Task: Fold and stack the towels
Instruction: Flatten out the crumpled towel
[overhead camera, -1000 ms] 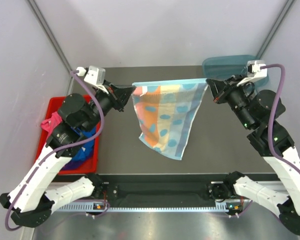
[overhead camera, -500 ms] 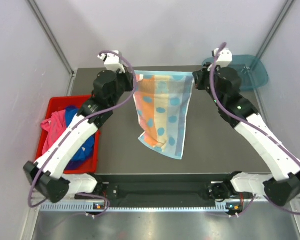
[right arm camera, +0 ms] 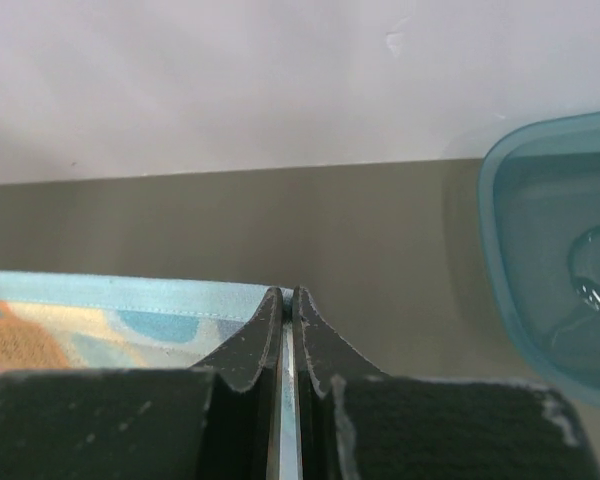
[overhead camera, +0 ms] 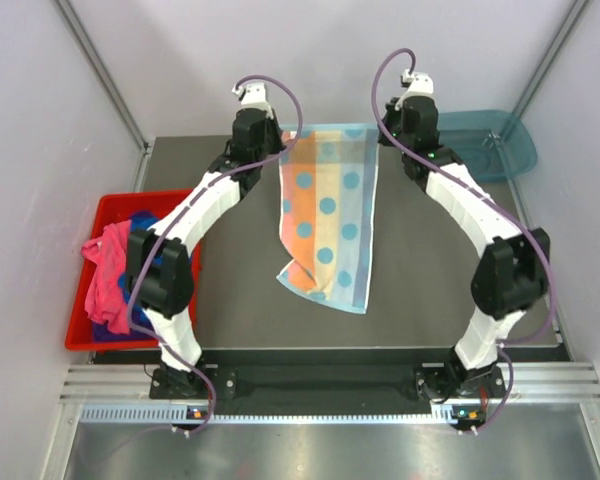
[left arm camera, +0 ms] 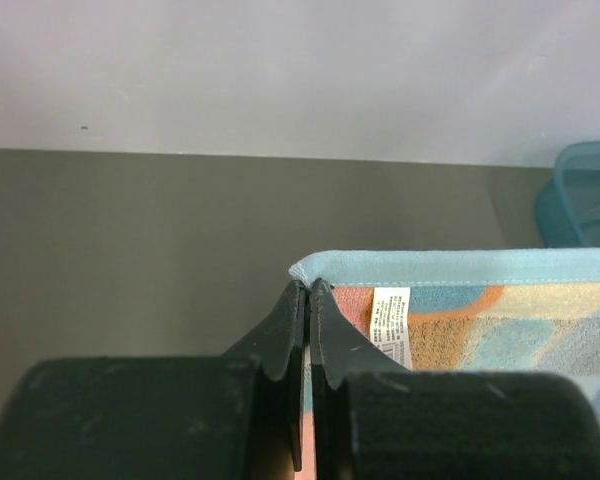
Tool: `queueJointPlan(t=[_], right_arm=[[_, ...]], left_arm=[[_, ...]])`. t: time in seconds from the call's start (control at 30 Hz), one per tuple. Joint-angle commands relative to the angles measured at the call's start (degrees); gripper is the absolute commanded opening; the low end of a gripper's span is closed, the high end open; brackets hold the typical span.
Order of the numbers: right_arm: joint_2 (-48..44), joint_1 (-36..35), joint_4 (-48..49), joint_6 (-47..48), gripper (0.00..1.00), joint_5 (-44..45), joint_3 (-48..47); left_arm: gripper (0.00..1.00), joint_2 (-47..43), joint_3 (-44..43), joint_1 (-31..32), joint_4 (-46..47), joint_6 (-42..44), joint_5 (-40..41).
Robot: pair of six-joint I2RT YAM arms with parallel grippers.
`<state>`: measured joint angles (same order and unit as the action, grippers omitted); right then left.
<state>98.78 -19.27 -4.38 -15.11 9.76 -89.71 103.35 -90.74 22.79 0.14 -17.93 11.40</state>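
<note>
A pastel striped towel with blue dots (overhead camera: 328, 215) stretches from the back of the table toward the front, its near end crumpled on the surface. My left gripper (overhead camera: 285, 138) is shut on its far left corner (left arm camera: 315, 270), where a white care label (left arm camera: 391, 320) shows. My right gripper (overhead camera: 376, 134) is shut on the far right corner (right arm camera: 270, 292). Both arms reach far back. More towels, pink (overhead camera: 102, 270) and royal blue (overhead camera: 130, 285), lie heaped in the red bin (overhead camera: 115, 205) at the left.
A teal plastic tray (overhead camera: 485, 145) sits at the back right corner, also seen beside the right fingers as the teal tray (right arm camera: 550, 255). White walls close the back and sides. The dark table top (overhead camera: 430, 270) lies bare around the towel.
Both arms have swung from the table's sides to the far back and drawn closer together, carrying the towel's top edge backward. The towel now lies longer and narrower.
</note>
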Motion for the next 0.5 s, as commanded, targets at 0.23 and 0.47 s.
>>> queueJointPlan(t=[0.23, 0.47], right_arm=[[19.2, 4.9, 2.3, 2.4, 0.0, 1.4, -24.5], [27.8, 6.5, 0.5, 2.7, 0.0, 0.6, -34.4]], left_arm=[[0.0, 13.7, -16.6, -4.0, 6.7, 4.2, 4.2], [0.0, 20.3, -22.6, -6.3, 7.1, 3.3, 1.8]])
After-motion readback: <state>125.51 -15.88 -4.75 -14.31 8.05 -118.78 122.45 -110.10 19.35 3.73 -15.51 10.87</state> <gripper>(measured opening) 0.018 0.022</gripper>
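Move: The left gripper holds one far corner of the towel and the right gripper the other, about 24 cm apart. The table's far edge is roughly 34 cm ahead of both and 28 cm below. The towel's middle lies some 15 cm back, 17 cm below and 12 cm inward from each hand. The teal basket is 24 cm ahead and 30 cm right of the right hand; the red bin, 25 cm back and 34 cm left of the left. Keep both grippers shut on the towel's far corners and carry its top edge forward together towards the table's far edge, the left about 9 cm and the right about 12 cm, easing off towards the end. Let both sink slightly, fingers still pointing forward, and keep the edge stretched between them. ##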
